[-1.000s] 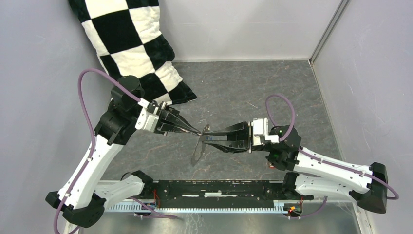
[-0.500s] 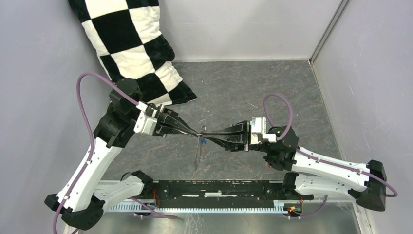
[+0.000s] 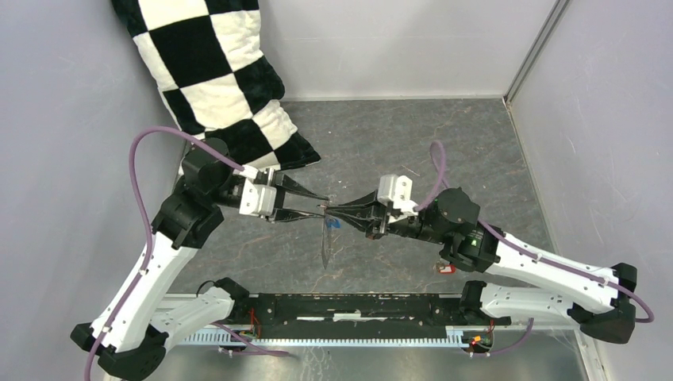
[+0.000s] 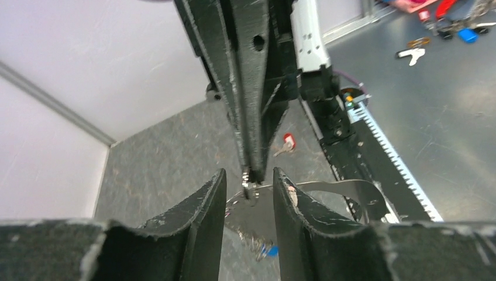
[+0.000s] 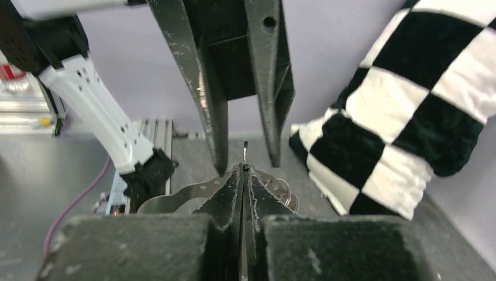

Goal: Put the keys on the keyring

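The keyring (image 3: 324,246), a thin grey band loop, hangs in mid-air between the two arms. My right gripper (image 3: 332,211) is shut on its top edge, and in the right wrist view the band (image 5: 175,198) bulges out on both sides of the closed fingertips (image 5: 243,171). My left gripper (image 3: 322,205) is open, its fingers (image 4: 213,202) standing either side of the right gripper's tip without touching the keyring (image 4: 351,188). The blue-headed key (image 3: 334,225) (image 4: 270,250) dangles from the loop on small wire rings. The red-headed key (image 3: 446,268) (image 4: 288,140) lies on the table by the right arm.
A black-and-white checked pillow (image 3: 214,71) leans in the back left corner, close behind the left arm. Grey walls close in the dark stone-patterned table (image 3: 413,143) on three sides. A black rail (image 3: 357,305) runs along the near edge.
My left gripper has opened and let go of the keyring. My right gripper has closed on it, and its wrist has turned.
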`<move>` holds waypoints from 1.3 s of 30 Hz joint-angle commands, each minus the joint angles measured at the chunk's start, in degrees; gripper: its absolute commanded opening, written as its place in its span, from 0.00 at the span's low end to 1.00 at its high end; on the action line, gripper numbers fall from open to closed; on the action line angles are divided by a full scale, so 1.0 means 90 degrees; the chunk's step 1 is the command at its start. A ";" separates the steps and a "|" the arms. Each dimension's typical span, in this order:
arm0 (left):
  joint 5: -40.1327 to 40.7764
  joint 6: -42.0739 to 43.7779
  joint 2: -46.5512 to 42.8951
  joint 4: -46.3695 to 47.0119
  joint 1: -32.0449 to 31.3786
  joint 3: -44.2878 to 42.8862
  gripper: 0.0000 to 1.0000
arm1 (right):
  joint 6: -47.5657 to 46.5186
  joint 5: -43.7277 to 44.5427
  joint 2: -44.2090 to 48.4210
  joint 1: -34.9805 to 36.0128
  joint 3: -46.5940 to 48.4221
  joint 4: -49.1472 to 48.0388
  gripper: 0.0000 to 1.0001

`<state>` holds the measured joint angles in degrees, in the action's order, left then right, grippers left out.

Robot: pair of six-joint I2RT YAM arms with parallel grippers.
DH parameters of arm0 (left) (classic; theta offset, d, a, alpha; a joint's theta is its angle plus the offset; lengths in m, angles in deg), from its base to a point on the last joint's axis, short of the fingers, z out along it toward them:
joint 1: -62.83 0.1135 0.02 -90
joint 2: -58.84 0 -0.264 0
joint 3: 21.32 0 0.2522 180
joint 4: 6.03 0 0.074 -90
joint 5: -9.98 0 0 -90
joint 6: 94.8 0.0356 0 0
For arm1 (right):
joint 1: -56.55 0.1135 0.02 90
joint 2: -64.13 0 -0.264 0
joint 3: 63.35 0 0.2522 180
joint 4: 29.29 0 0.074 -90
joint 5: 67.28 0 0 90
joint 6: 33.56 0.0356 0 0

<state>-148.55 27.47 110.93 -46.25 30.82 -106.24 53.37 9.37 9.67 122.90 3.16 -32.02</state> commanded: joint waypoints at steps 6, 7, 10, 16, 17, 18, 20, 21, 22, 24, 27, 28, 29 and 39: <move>0.1243 0.1271 -0.0325 -0.0671 -0.0042 0.0219 0.39 | -0.0563 0.0372 -0.0382 0.0045 0.1314 0.2779 0.01; 0.1263 0.1478 -0.0328 -0.0912 -0.0043 0.0183 0.37 | -0.0599 0.0400 -0.0412 0.0047 0.1416 0.2927 0.01; 0.1270 0.1948 -0.0285 -0.1532 -0.0040 -0.0013 0.31 | -0.0716 0.0476 -0.0552 0.0051 0.1775 0.3457 0.01; 0.1092 0.2283 -0.0047 -0.2414 -0.0039 -0.0327 0.25 | -0.0790 0.0519 -0.0747 0.0053 0.2151 0.4038 0.01; 0.1028 0.2206 0.0004 -0.2499 -0.0037 -0.0370 0.26 | -0.0792 0.0521 -0.0800 0.0053 0.2223 0.4115 0.01; 0.0973 0.2149 0.0048 -0.2559 -0.0037 -0.0394 0.27 | -0.0787 0.0530 -0.0846 0.0050 0.2288 0.4176 0.01; 0.0887 0.1999 0.0137 -0.2573 -0.0046 -0.0439 0.29 | -0.0786 0.0560 -0.0939 0.0051 0.2412 0.4302 0.01; 0.0855 0.1976 0.0171 -0.2571 -0.0046 -0.0444 0.31 | -0.0787 0.0584 -0.0981 0.0046 0.2469 0.4355 0.01; 0.0840 0.1957 0.0196 -0.2577 -0.0038 -0.0436 0.32 | -0.0782 0.0593 -0.1040 0.0046 0.2546 0.4418 0.01; 0.0837 0.2047 0.0222 -0.2587 -0.0042 -0.0373 0.34 | -0.0773 0.0552 -0.1147 0.0043 0.2687 0.4520 0.01; 0.0848 0.2212 0.0263 -0.2591 -0.0043 -0.0263 0.34 | -0.0762 0.0441 -0.1272 0.0047 0.2827 0.4597 0.01; 0.0851 0.2260 0.0282 -0.2595 -0.0042 -0.0238 0.33 | -0.0762 0.0412 -0.1295 0.0045 0.2847 0.4605 0.01; 0.0845 0.2276 0.0308 -0.2571 -0.0046 -0.0229 0.33 | -0.0762 0.0398 -0.1319 0.0050 0.2875 0.4619 0.01; 0.0906 0.2444 0.0315 -0.2541 -0.0053 -0.0050 0.21 | -0.0792 0.0153 -0.1498 0.0060 0.3040 0.4635 0.01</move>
<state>-139.50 46.25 114.58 -69.15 30.79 -107.73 46.92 12.43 -3.77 123.21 27.45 12.06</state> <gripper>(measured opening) 0.215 0.011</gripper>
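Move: The keyring's small wire loop is already pinched in the right fingertips, about 1 cm left of the right hand point. For the open left hand it is level with the hand point and some 2 cm to the right, between the two left tips. From the left hand, the blue key is about 6 cm lower, 1 cm back and 2 cm right. The grey plate's middle is about 5 cm back, 4 cm lower and 1 cm right. The right fingers keep their pinch on the wire loop while both hands sink together by about 6.5 cm, drifting some 2 cm forward; the right fingers tip down about 30 degrees, the left about 15. The left tips stay around the loop, narrowing, easing open a little, then narrowing again to about half their starting gap; no left grip on the loop can be made out. ##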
